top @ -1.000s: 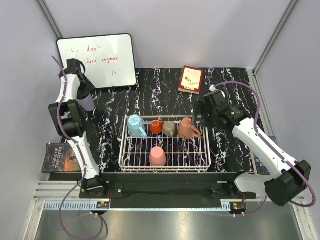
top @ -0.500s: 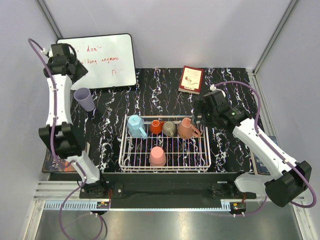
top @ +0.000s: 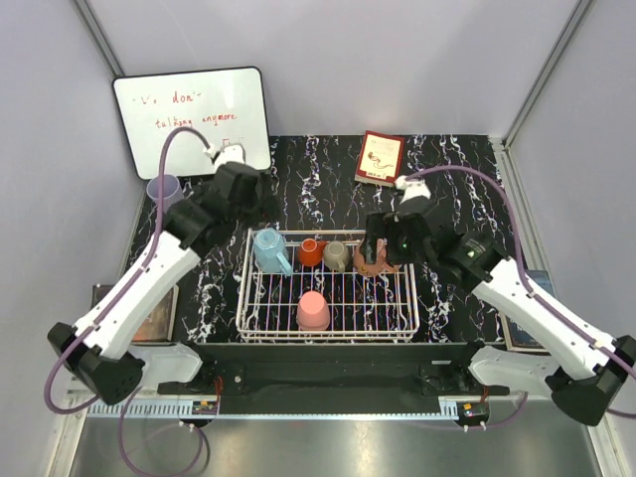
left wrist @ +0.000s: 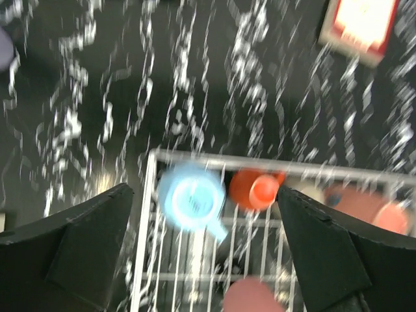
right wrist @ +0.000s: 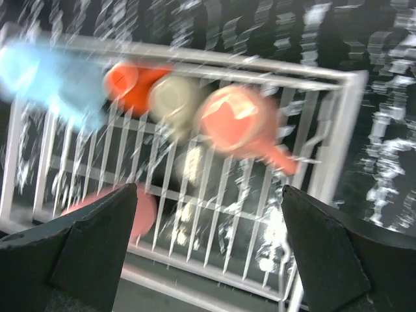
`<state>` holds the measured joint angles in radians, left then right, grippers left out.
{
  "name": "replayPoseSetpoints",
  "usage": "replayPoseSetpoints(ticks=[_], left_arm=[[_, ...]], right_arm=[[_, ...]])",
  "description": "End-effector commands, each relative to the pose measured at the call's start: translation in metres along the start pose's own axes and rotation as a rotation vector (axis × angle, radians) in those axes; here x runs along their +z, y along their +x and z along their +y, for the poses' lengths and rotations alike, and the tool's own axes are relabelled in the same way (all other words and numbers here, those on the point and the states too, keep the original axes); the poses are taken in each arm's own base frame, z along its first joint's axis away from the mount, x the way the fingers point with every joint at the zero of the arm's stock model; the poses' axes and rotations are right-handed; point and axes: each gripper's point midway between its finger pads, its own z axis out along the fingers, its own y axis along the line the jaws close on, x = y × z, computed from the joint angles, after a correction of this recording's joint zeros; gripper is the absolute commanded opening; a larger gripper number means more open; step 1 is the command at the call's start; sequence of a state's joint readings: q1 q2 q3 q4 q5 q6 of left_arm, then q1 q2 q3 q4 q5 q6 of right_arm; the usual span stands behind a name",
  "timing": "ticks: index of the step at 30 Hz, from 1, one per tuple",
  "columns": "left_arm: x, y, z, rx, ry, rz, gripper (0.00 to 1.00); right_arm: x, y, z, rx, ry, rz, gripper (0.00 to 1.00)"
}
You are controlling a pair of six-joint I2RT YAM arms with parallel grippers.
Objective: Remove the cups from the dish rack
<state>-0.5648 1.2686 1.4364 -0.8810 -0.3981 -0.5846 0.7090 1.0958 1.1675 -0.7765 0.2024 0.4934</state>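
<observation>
The white wire dish rack [top: 328, 336] sits mid-table. Along its far side stand a light blue cup [top: 268, 248], an orange-red one [top: 312, 252], a grey-olive one [top: 336, 255] and a salmon-pink mug [top: 370, 262]; a pink tumbler [top: 313, 310] is upside down at the front. A lavender tumbler [top: 162, 191] stands on the table at far left. My left gripper [top: 248, 194] hangs open, high beyond the rack's far-left corner, with the blue cup [left wrist: 192, 201] below it. My right gripper [top: 383, 238] is open above the salmon-pink mug [right wrist: 237, 120], holding nothing.
A whiteboard [top: 194, 119] leans at the back left. A red book [top: 380, 157] lies at the back, a dark book [top: 149, 313] left of the rack and another [top: 522, 318] at the right edge. Walls close in on three sides.
The left arm let go of the lavender tumbler at far left, opened, and swung right towards the rack. The right gripper moved left, over the salmon-pink mug.
</observation>
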Motion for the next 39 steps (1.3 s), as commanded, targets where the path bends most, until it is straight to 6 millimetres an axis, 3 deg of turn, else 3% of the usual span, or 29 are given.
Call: replayPoseSetpoints(ticks=[1,2,4,5,7,8,12,20,32,34,35,38,39], left_arm=[[-0.039,0.0,0.022,-0.134,-0.009,-0.131,0.99],[-0.039,0.009,0.022,-0.133,0.005,-0.123,0.99],[-0.054,0.01,0.024,-0.135,0.045,-0.151,0.99],[-0.055,0.014,0.026,-0.127,0.047,-0.149,0.99],[-0.061,0.018,0.032,-0.109,0.046,-0.146,0.99],[-0.061,0.022,0.034,-0.105,0.042,-0.138,0.99],[-0.067,0.034,0.041,-0.109,0.062,-0.124,0.99],[-0.066,0.052,0.042,-0.101,0.086,-0.079,0.99],[-0.061,0.058,0.042,-0.069,0.078,-0.061,0.99],[-0.061,0.057,0.042,-0.067,0.077,-0.063,0.99],[-0.061,0.057,0.042,-0.064,0.076,-0.064,0.99],[-0.062,0.056,0.042,-0.064,0.077,-0.069,0.99],[-0.062,0.057,0.043,-0.062,0.074,-0.067,0.99]], right_arm=[[-0.01,0.009,0.035,-0.096,-0.057,0.024,1.0],[-0.007,0.024,0.049,-0.128,-0.078,0.063,1.0],[-0.008,0.04,0.066,-0.153,-0.082,0.073,1.0],[-0.007,0.058,0.083,-0.204,-0.099,0.101,1.0],[-0.005,0.072,0.097,-0.207,-0.106,0.126,1.0],[-0.002,0.088,0.108,-0.246,-0.109,0.156,1.0],[0.001,0.105,0.136,-0.277,-0.129,0.178,1.0],[0.017,0.119,0.155,-0.29,-0.137,0.205,1.0],[0.053,0.152,0.167,-0.351,-0.122,0.286,1.0],[0.056,0.156,0.167,-0.363,-0.12,0.296,0.94],[0.056,0.157,0.166,-0.365,-0.118,0.298,0.84],[0.054,0.154,0.167,-0.363,-0.121,0.289,0.68],[0.054,0.153,0.166,-0.367,-0.122,0.289,0.57]])
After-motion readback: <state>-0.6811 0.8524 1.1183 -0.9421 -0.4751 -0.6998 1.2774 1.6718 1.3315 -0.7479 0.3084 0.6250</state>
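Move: The pink cup, upside down near the front of the rack, lies about 17 cm to the right hand's left, 10 cm back and 13 cm below. Also about 13 cm below that hand are the peach mug, 4 cm ahead and 1 cm left, the grey cup, 4 cm ahead and 10 cm left, and the orange cup, 5 cm ahead and 17 cm left. From the left hand, the pink cup is about 17 cm back, 12 cm right and 17 cm down. The right hand sweeps about 17 cm left and 10 cm back across the rack while sinking some 12 cm, turning some 20 degrees counter-clockwise and tipping its open fingers further down; they straddle the pink cup, then start closing and pinch its two sides. The left hand, empty and wide open, draws back about 9 cm and slightly left, bobbing once on the way, then hangs still above the rack's left side. ##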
